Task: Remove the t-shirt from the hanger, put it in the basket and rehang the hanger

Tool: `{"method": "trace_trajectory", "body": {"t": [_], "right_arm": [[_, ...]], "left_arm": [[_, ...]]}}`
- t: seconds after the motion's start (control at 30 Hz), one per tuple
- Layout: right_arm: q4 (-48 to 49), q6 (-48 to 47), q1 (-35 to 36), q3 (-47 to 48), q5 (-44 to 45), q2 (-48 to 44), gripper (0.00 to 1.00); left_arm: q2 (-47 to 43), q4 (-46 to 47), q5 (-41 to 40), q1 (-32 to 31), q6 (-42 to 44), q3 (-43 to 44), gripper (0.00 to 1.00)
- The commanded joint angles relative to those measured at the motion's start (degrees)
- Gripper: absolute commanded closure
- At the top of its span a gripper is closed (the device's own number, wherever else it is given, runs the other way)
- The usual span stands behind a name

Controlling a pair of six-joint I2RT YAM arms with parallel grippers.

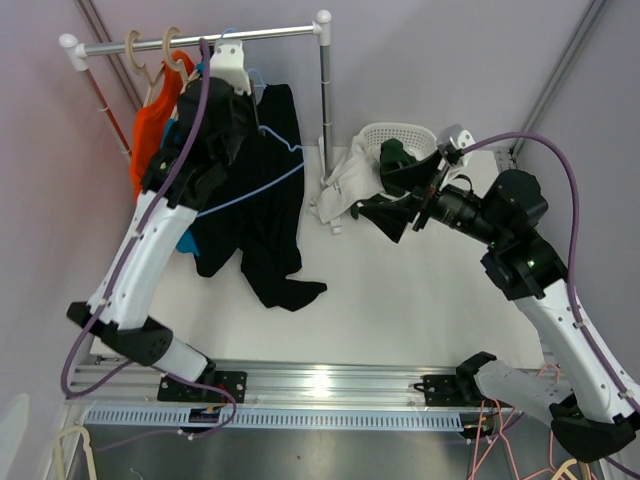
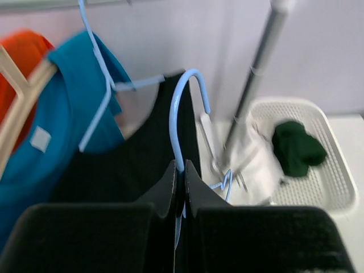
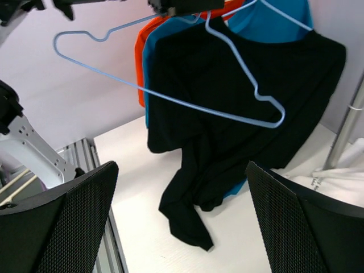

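The black t-shirt [image 1: 265, 230] hangs below the rack, its lower end lying on the table; it also shows in the right wrist view [image 3: 227, 148] and the left wrist view [image 2: 125, 165]. The blue wire hanger [image 3: 170, 99] lies across its front, and its left arm sticks out bare into the air. My left gripper [image 1: 248, 115] is up at the rack, shut on the hanger's neck [image 2: 177, 119] below the hook. My right gripper [image 1: 385, 190] is open and empty, right of the shirt and facing it [image 3: 181, 170].
The rack rail [image 1: 200, 42] also carries a blue t-shirt [image 2: 62, 102] on a beige hanger and an orange shirt [image 1: 150, 135] on a wooden hanger. The rack post [image 1: 325, 100] stands beside a white basket [image 2: 335, 170] holding a green cloth [image 2: 296, 148]. A white cloth [image 1: 345, 185] lies at the post's foot.
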Motion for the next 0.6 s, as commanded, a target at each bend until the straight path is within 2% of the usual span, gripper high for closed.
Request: {"method": "trace_trajectory", "body": {"t": [0.0, 0.17, 0.3, 0.47, 0.57], "right_arm": [[-2.95, 0.74, -0.29, -1.23, 4.92, -1.96, 0.01], [-4.88, 0.39, -0.55, -2.29, 6.76, -4.51, 0.00], [-5.41, 0.56, -0.82, -2.73, 6.85, -4.60, 0.01], [-4.54, 0.83, -0.82, -4.05, 7.38, -4.69, 0.00], [-4.71, 0.82, -0.99, -4.05, 7.12, -4.60, 0.00]], "left_arm": [[5.26, 6.02, -8.53, 0.51, 6.05, 8.75, 0.99], [10.20, 14.81, -11.88, 0.95, 10.01, 14.45, 1.00], [16.18, 14.73, -9.69, 1.74, 10.81, 22.19, 0.99], [19.16, 20.61, -4.60, 2.10, 9.93, 21.76, 0.99], [24.51, 20.54, -3.53, 2.10, 10.36, 27.36, 1.00]]}}
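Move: The left gripper, already shut on the empty blue hanger just below its hook, has the free stretch of rail about 12 cm ahead and 12 cm above. On that rail, the black shirt's hanger hook hangs about 5 cm to the gripper's left, and the rail's white corner is some 10 cm to its right. From the empty right gripper that stretch of rail is about 29 cm ahead, 22 cm to the left and 12 cm above. Bring the left gripper forward about 10 cm and up some 7 cm towards the free rail between the black shirt's hanger and the white corner, rising early and finishing level. Keep the hanger pinched, tip the fingers up some 15 to 20 degrees and turn slightly counter-clockwise. Let the open right gripper sink about 3 cm and ease right. ##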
